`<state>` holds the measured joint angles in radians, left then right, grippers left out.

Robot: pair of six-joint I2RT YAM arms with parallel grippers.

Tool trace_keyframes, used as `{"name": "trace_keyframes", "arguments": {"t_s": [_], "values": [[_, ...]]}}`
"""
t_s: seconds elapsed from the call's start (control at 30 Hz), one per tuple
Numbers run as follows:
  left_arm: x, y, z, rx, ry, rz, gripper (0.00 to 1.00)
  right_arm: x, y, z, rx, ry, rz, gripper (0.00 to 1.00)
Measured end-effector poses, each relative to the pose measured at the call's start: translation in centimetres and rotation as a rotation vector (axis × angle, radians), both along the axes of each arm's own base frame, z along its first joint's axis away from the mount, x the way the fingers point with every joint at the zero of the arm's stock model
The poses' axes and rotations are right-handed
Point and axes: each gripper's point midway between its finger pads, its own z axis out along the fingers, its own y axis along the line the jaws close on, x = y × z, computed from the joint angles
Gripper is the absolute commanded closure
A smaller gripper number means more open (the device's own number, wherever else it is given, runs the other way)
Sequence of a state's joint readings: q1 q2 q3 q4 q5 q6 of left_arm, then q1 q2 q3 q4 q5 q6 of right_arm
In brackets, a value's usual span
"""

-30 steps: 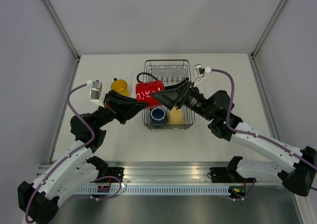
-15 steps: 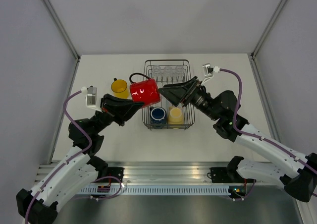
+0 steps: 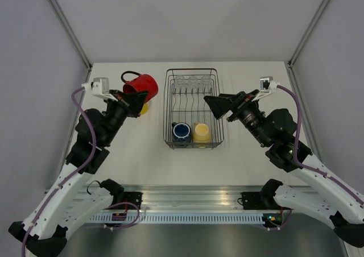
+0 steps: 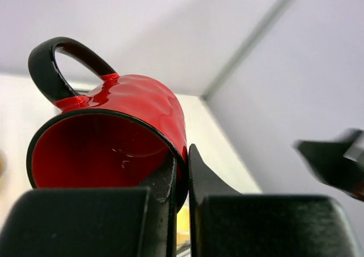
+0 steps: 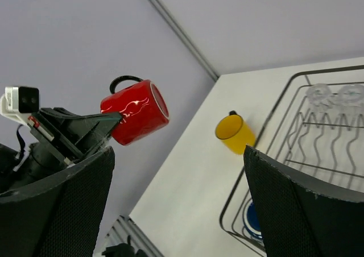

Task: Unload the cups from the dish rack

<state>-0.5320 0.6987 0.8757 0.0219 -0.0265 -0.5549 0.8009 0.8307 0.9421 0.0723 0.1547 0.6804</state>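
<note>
My left gripper point(image 3: 135, 99) point(image 4: 182, 161) is shut on the rim of the red mug point(image 3: 142, 86) point(image 4: 122, 117), one finger inside it and one outside. The mug hangs tilted in the air left of the dish rack point(image 3: 169, 112), handle up. Under it stands the orange-yellow mug point(image 5: 234, 133) on the table, mostly hidden in the top view. A dark blue mug point(image 3: 182, 132) and a pale cream-yellow mug point(image 3: 201, 132) sit at the rack's near end. Clear glass tumblers point(image 3: 192, 81) stand at its far end. My right gripper point(image 3: 211, 106) point(image 5: 177, 154) is open and empty by the rack's right side.
Grey walls enclose the white table point(image 3: 256, 75) on three sides. Upright tines point(image 3: 192, 100) fill the rack's middle. The metal rail point(image 3: 187, 203) with both arm bases runs along the near edge.
The left arm carried the red mug from above the rack leftward and back to over the orange-yellow mug. The right gripper drew back rightward off the rack and stands open.
</note>
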Motion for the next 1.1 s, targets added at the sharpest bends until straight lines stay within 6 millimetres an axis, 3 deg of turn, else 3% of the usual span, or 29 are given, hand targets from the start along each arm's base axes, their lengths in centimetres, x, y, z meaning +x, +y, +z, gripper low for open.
{"name": "trace_keyframes", "arguments": {"t_s": [0.17,0.3,0.43,0.57,0.87,1.1], "values": [[5.4,3.1,-3.3,0.21,0.276,0.269,0.98,0.5,-1.4,-1.0,-0.119,0.016,-0.069,0.02],[9.7,6.0,-8.2,0.36,0.476,0.375,0.98,0.7,-1.8,-2.9,-0.225,0.041,-0.087,0.02],[11.7,11.6,-14.5,0.472,0.72,0.445,0.98,0.6,-2.3,-4.8,-0.32,0.063,-0.092,0.02],[12.0,15.2,-18.4,0.569,0.861,0.453,0.98,0.4,-2.7,-5.6,-0.375,0.061,-0.091,0.02],[15.7,19.5,-22.0,0.624,0.974,0.362,0.98,-0.2,-2.8,-6.3,-0.442,0.036,-0.055,0.02],[18.2,19.8,-26.6,0.696,1.089,0.282,0.98,-0.9,-2.4,-6.3,-0.458,0.01,-0.004,0.02]]}}
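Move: Ahead and to the left hand's left is the free table spot for the red cup it already holds, about 17 cm forward, 23 cm left and 36 cm below. The yellow cup stands 16 cm ahead and 11 cm left of that hand; the dish rack's middle is 15 cm ahead and 14 cm right. From the empty right hand the spot lies some 19 cm ahead and 42 cm left; the cream cup is nearly underneath, 4 cm ahead, 2 cm left. Swinging down some 27 cm, and about 20 cm each to the left and forward, the left hand carries the red cup past the yellow one towards the free spot, still pinching its rim. The wrist tips and rolls until the near-level fingers point steeply down. The open right hand sinks about 6 cm towards the rack, rolling some 25 degrees with its left side dropping. ##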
